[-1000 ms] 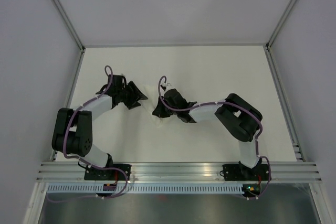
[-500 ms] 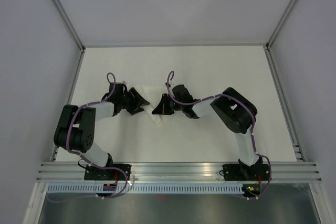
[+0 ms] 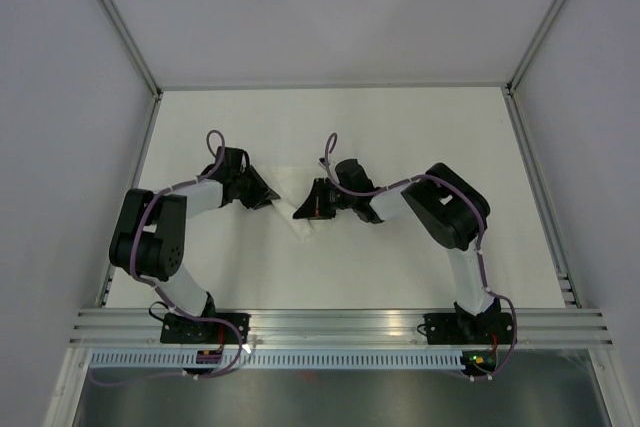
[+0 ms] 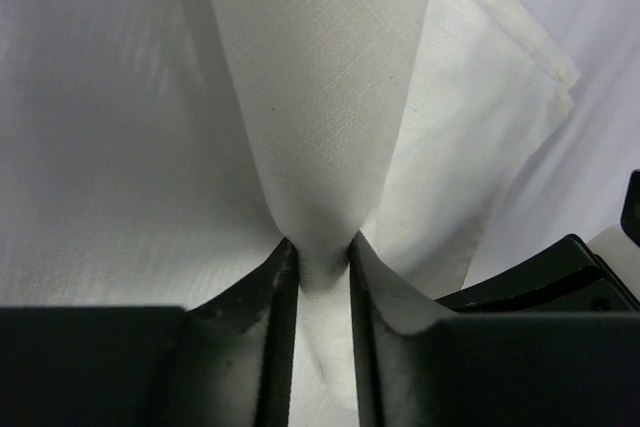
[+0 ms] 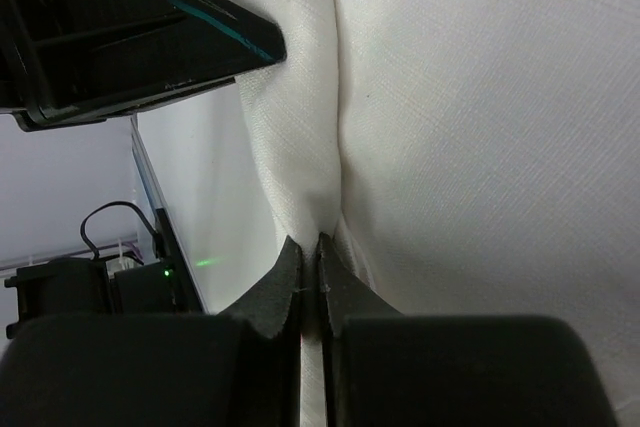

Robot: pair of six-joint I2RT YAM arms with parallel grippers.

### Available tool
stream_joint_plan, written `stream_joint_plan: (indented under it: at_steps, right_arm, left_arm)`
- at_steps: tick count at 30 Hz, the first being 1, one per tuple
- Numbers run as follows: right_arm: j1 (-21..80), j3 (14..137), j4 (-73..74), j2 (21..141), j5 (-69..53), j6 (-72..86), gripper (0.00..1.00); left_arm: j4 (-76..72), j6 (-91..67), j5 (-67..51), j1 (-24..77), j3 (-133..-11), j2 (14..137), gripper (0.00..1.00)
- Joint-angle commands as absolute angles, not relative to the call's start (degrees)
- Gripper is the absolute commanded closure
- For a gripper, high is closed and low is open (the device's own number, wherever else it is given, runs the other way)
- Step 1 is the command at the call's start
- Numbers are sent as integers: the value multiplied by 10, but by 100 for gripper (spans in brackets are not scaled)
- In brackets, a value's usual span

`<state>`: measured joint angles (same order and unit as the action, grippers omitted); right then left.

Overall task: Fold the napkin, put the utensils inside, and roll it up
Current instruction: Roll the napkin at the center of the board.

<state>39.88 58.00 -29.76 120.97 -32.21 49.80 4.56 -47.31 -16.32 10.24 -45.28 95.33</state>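
Observation:
The white napkin (image 3: 291, 180) lies bunched mid-table between my two grippers. In the left wrist view a raised fold of the napkin (image 4: 330, 97) runs down into my left gripper (image 4: 322, 262), which is shut on it. My right gripper (image 5: 310, 252) is shut on another fold of the napkin (image 5: 480, 97). From above, the left gripper (image 3: 267, 197) and the right gripper (image 3: 306, 210) face each other a short gap apart. A thin teal-green line (image 5: 222, 23) runs along the black shape at the upper left of the right wrist view; I cannot tell whether it is one of the utensils.
The white tabletop (image 3: 420, 137) is walled by grey panels with metal rails at the left, back and right. The aluminium base rail (image 3: 340, 325) crosses the near edge. A black part of the right gripper (image 4: 560, 272) shows low at the right of the left wrist view.
My left gripper has closed onto the napkin's left side. The right gripper, still shut on the cloth, has turned almost in place.

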Motion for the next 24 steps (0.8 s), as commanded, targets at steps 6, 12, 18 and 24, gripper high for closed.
stream_joint_plan:
  at_steps: [6, 12, 18, 24]
  right_arm:
    - [397, 534, -101, 1236, -249, 425, 75]
    - [425, 546, -12, 1130, -79, 359, 49]
    - [494, 587, 61, 1041, 122, 320, 47]
    - [581, 619, 54, 1011, 273, 293, 47]
  left_arm:
    - [160, -447, -112, 126, -539, 1002, 98]
    - [253, -419, -82, 152, -600, 1028, 98]
    - [299, -402, -74, 161, -633, 1041, 98]
    - [348, -396, -66, 174, -662, 1053, 98]
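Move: The napkin roll already lies between the left hand's part-open fingers, its middle about 2 cm to the right and 1 cm back; the loose flap is some 6 cm to the right and 2 cm ahead. The right fingers are shut on the roll; from them its near end lies about 5 cm back and 2 cm to the right, the flap's middle roughly 6 cm ahead and 2 cm to the right, all nearly level. Rightward some 5 cm, then a little back and up, the right hand opens its fingers, lets go of the roll and swings them about 45 degrees from leftward to steeply down, ending open by the roll's near end. Meanwhile the left hand closes its fingers to pinch the roll, easing a couple of centimetres to the right and tilting slightly. ##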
